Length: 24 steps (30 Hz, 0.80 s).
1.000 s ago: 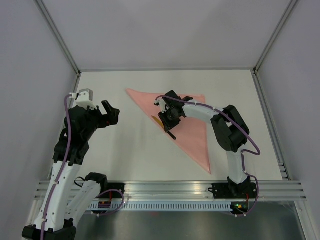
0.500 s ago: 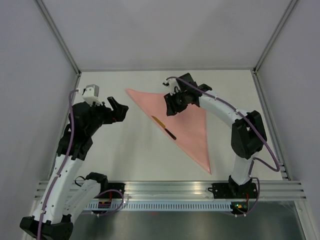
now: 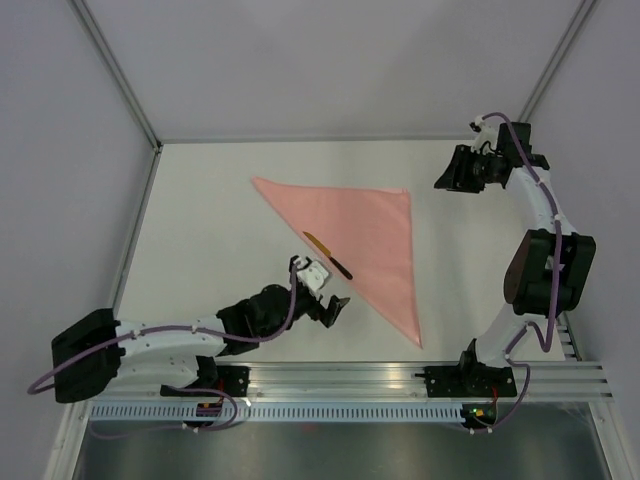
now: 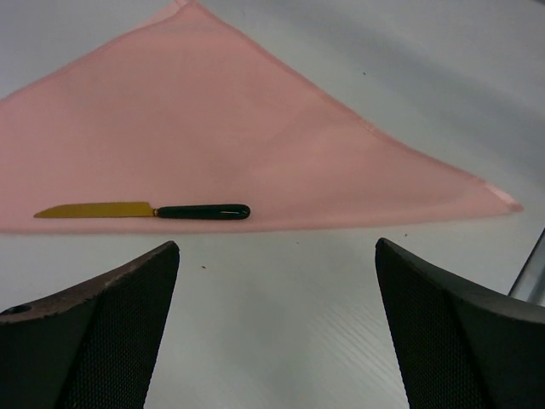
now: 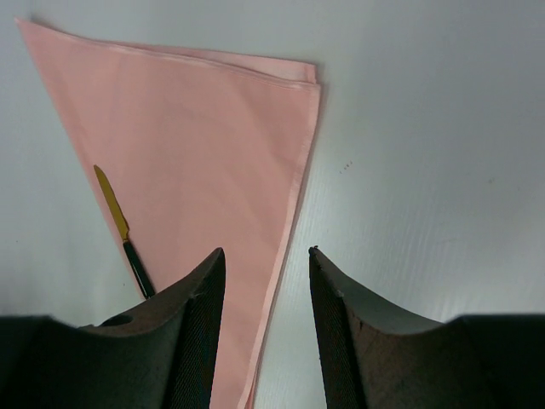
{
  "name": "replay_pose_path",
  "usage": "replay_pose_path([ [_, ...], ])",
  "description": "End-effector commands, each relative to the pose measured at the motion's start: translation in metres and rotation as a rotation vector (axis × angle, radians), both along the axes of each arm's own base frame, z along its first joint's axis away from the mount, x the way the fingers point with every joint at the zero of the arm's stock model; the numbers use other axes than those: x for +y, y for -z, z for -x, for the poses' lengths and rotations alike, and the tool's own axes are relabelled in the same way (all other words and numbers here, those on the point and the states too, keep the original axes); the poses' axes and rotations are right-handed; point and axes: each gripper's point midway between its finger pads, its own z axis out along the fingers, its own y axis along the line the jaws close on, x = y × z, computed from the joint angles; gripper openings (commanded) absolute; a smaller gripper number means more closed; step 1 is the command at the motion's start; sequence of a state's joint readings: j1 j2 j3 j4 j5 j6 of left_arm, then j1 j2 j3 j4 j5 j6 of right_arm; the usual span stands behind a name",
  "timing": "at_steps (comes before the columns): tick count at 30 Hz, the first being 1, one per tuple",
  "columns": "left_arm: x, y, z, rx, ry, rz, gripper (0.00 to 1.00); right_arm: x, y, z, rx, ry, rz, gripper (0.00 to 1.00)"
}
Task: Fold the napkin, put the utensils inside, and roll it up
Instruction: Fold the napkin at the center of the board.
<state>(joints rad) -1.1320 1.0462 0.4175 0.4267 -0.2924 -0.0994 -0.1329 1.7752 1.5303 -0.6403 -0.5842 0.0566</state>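
Observation:
The salmon-pink napkin lies folded into a triangle on the white table; it also shows in the left wrist view and the right wrist view. A thin utensil with a yellow blade and dark handle lies along the napkin's long folded edge, seen too in the left wrist view and the right wrist view. My left gripper is open and empty, well above the table just in front of the utensil. My right gripper is open and empty, raised to the right of the napkin's far right corner.
The white table is bounded by grey side walls and a metal rail at the near edge. A metal frame edge shows at the right of the left wrist view.
My right gripper has let go of the utensil, leaving it on the napkin's edge, and swung out to the far right. My left arm has dropped and reached in before the utensil.

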Motion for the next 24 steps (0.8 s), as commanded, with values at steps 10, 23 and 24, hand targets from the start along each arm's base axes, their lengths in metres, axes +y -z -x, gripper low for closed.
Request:
replay_pose_path([
  [10,-0.101,0.004,0.047,-0.598,0.187,-0.093,1.0,-0.014,-0.004,0.014,0.003,0.023,-0.049,0.49],
  [23,-0.164,0.073,0.097,-0.611,0.44,-0.271,0.95,-0.014,-0.004,0.014,-0.005,0.024,-0.051,0.46],
  [24,-0.166,0.077,0.101,-0.607,0.463,-0.28,0.95,-0.014,-0.004,0.013,-0.006,0.025,-0.051,0.47],
])
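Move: The napkin's near-right corner, the tip closest to the robot, lies roughly 19 cm to the left hand's right, 8 cm back towards the base and 15 cm below it. At about that same depth the knife's middle lies some 14 cm ahead and 2 cm left, and the folded napkin's middle about 20 cm ahead and 5 cm right. From the right hand, that corner is about 33 cm back, 7 cm left and 17 cm below. The empty left hand sweeps about 15 cm to the right while drawing back and sinking some 8 cm each, towards the napkin's near-right corner, slowing and levelling off just above the table with fingers still wide open. On the way its wrist turns some 40 degrees, clockwise and rolling its top back towards the base, until the fingers point mostly right and nearly level, while the right hand eases a few centimetres right, down and back, clear of the napkin. ##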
